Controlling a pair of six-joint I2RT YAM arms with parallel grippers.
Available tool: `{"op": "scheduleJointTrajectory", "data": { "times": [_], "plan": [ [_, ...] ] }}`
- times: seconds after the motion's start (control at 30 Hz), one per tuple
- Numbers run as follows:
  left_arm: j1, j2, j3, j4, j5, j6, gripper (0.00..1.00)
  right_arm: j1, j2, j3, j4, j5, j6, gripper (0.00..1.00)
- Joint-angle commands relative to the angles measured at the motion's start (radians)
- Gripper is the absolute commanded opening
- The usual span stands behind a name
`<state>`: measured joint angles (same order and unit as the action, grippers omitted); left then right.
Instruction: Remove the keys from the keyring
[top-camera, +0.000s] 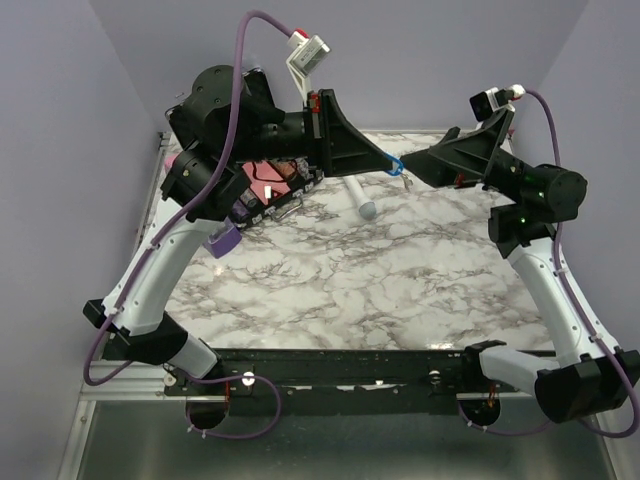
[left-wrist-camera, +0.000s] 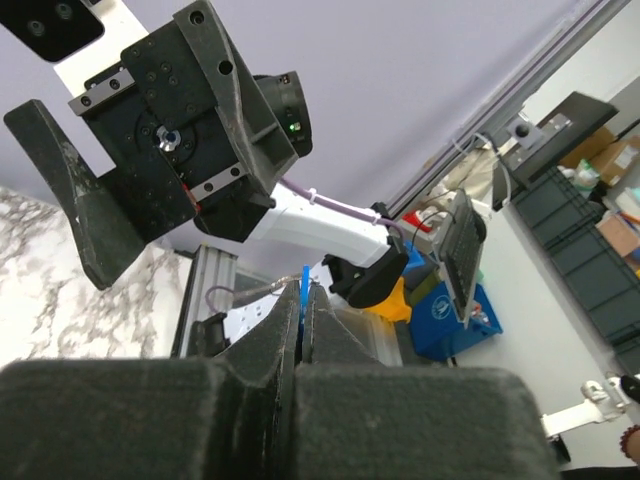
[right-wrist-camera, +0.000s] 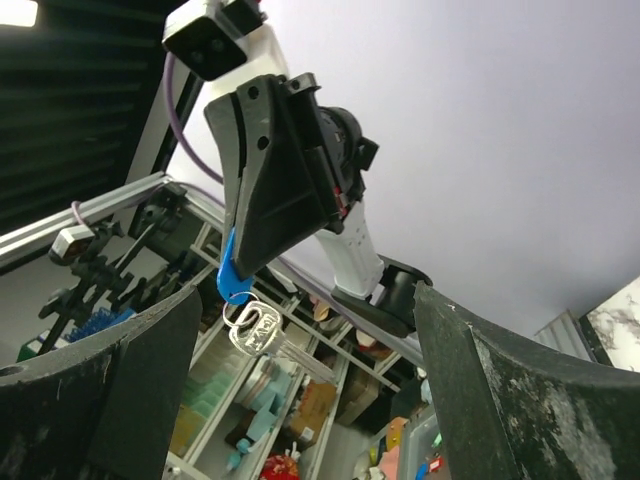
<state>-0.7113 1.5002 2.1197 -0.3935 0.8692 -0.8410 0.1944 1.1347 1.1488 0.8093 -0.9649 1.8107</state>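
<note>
My left gripper (top-camera: 383, 158) is shut on the small blue keyring (top-camera: 396, 166), held in the air above the back of the marble table (top-camera: 400, 280). In the left wrist view the blue edge (left-wrist-camera: 303, 272) shows between the closed fingertips of the gripper (left-wrist-camera: 302, 292). In the right wrist view the left gripper (right-wrist-camera: 272, 200) pinches the blue keyring (right-wrist-camera: 230, 277). A silver key (right-wrist-camera: 262, 336) hangs from it on a thin wire loop. My right gripper (right-wrist-camera: 305, 385) is open, with the key between its fingers and touching neither. It faces the left one (top-camera: 422, 167).
A white wand (top-camera: 361, 198) lies on the table under the grippers. A pink and dark clutter of objects (top-camera: 270, 182) sits at the back left under the left arm, with a purple piece (top-camera: 225, 238) beside it. Purple walls enclose the back and sides.
</note>
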Motion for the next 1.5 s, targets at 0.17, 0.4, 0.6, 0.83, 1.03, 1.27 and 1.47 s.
{"op": "scheduleJointTrajectory", "data": {
  "times": [0.17,0.4,0.6,0.83,1.03,1.27,1.47],
  "plan": [
    [-0.016,0.048,0.065,0.159,0.037,-0.119,0.00,0.091,0.037,0.078,0.082,0.035,-0.002,0.94],
    [-0.017,0.063,0.088,0.185,0.036,-0.138,0.00,0.151,0.060,0.101,0.162,0.078,0.041,0.93],
    [-0.016,0.077,0.094,0.229,0.037,-0.167,0.00,0.166,0.082,0.117,0.289,0.129,0.128,0.91],
    [-0.016,0.092,0.100,0.277,0.030,-0.190,0.00,0.183,0.100,0.149,0.323,0.149,0.150,0.90],
    [-0.014,0.120,0.132,0.288,0.033,-0.202,0.00,0.189,0.111,0.164,0.347,0.163,0.168,0.86],
    [-0.010,0.130,0.143,0.308,0.030,-0.210,0.00,0.192,0.117,0.166,0.363,0.170,0.177,0.75],
    [-0.001,0.134,0.143,0.317,0.028,-0.211,0.00,0.194,0.122,0.161,0.378,0.181,0.190,0.65]
  ]
}}
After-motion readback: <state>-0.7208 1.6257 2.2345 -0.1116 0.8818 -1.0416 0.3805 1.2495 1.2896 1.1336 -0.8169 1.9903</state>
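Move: The left hand, fingers shut and pointing right, already holds the keyring by its blue tag. The tag sticks out about 3 cm to its right, and the keys hang about 4 cm right, 2 cm back and 3 cm below that hand. From the right hand, whose wide-open fingers point left, the keys are roughly 4 cm to the left, 4 cm back and about level. The tag is some 5 cm left and 2 cm back, slightly higher. Upward and back, with a little to the left, the right hand climbs about 7 cm and draws back 5 cm, bringing its open fingers around towards the hanging keys. It tips its fingertips some 20 degrees up and towards the base, then starts closing them from wide to about two-thirds open. The left hand keeps its pinch on the tag, rising about 5 cm and easing slightly right, fingertips tilting up. ##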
